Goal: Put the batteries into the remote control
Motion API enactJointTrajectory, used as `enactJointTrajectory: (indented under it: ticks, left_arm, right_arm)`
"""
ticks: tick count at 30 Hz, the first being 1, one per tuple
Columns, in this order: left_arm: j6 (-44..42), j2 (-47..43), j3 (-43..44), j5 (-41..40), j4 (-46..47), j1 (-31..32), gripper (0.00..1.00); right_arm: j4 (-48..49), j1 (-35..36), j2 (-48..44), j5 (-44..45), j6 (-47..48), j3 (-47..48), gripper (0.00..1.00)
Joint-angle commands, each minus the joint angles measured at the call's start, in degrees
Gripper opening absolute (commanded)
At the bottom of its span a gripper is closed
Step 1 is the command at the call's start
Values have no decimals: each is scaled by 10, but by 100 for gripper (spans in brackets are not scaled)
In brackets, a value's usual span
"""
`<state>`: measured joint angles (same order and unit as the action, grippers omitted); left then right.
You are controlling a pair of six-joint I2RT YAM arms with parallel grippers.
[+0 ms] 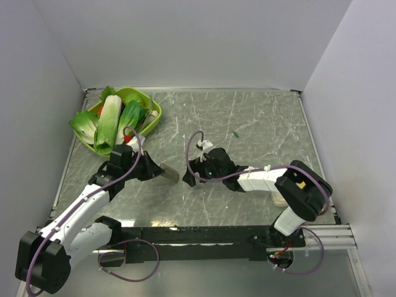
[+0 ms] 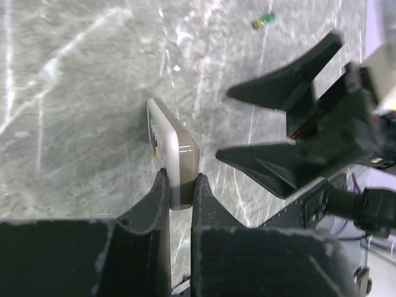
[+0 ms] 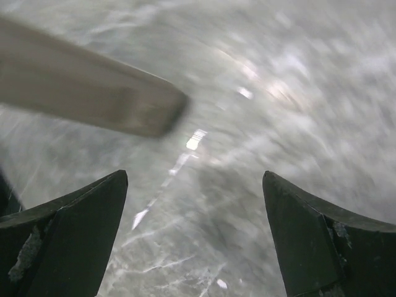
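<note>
The remote control [image 2: 175, 150] is a slim bar with a white face and grey-brown back, held edge-up just over the table. My left gripper [image 2: 180, 180] is shut on its near end. From above, the remote control [image 1: 171, 176] sticks out to the right of my left gripper [image 1: 161, 171]. My right gripper [image 1: 189, 171] stands open just right of the remote's free end, with nothing between its fingers [image 2: 272, 83]. In the right wrist view the remote control [image 3: 93, 93] is blurred, ahead of my right gripper [image 3: 195, 179]. One small green battery [image 1: 236, 133] lies further back on the table, also seen as the battery [image 2: 264, 20] in the left wrist view.
A green bowl [image 1: 154, 111] of leafy vegetables stands at the back left. A rounded cream-white lump [image 1: 278, 199] lies under my right arm near the front right. Grey walls close in the marbled table [image 1: 260, 117] on three sides.
</note>
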<state>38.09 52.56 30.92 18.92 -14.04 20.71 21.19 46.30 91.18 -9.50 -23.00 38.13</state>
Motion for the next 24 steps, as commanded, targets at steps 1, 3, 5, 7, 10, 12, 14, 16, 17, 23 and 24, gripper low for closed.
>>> enactJointTrajectory:
  ticks: [1,3,5,7,10,12,14,16,17,23,24]
  left_arm:
    - [-43,13,17,49,3,2,1]
    - [-55,23,22,61,3,2,1]
    - [-65,33,27,85,2,2,1]
    - [-69,44,30,98,1,2,1]
    - [-72,43,33,105,2,2,1]
    - [-73,40,37,105,2,2,1]
    - [-72,39,40,106,3,2,1]
    - [-66,38,39,109,9,2,1]
    - [-58,38,36,115,14,2,1]
    - [-25,33,27,125,47,2,1]
    - [-22,32,27,127,52,2,1]
  right_arm:
    - [188,-2,-37,-124,186,-24,98]
    - [211,-2,-33,-160,258,-31,98]
    - [208,-2,-21,-189,293,-18,98]
    - [203,-2,-8,-236,331,-5,98]
    - [177,-1,19,-265,352,34,97]
    - [186,4,36,-266,357,39,96]
    - [188,5,49,-268,358,43,96]
    - [186,13,58,-270,362,50,95]
    - [188,16,66,-267,364,50,95]
    - [210,34,102,-249,358,53,92]
    - [214,35,105,-243,358,52,90]
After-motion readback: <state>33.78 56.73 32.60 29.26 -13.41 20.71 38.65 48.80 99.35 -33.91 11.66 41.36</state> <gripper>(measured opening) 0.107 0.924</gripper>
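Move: The remote, gripped at one end by the left fingers, has its middle about 7 cm to the right hand's left, 1 cm back and 4 cm above; from the left hand it is roughly 4 cm right, 1 cm forward and 3 cm down. A loose green battery lies some 14 cm ahead of the right hand, 16 cm to its right and 6 cm lower. The vegetable bowl sits about 17 cm ahead of the left hand, 14 cm left, 10 cm below. The right hand, fingers kept wide open, comes round the remote's free end with no touch to be seen: it goes left about 6 cm, arching up nearly as far before sinking about halfway again, and easing back a little. Its wrist swings counter-clockwise nearly 40 degrees and tips up some 30. The left hand keeps its pinch, carrying the remote a little right and back while turning about 10 degrees clockwise. ##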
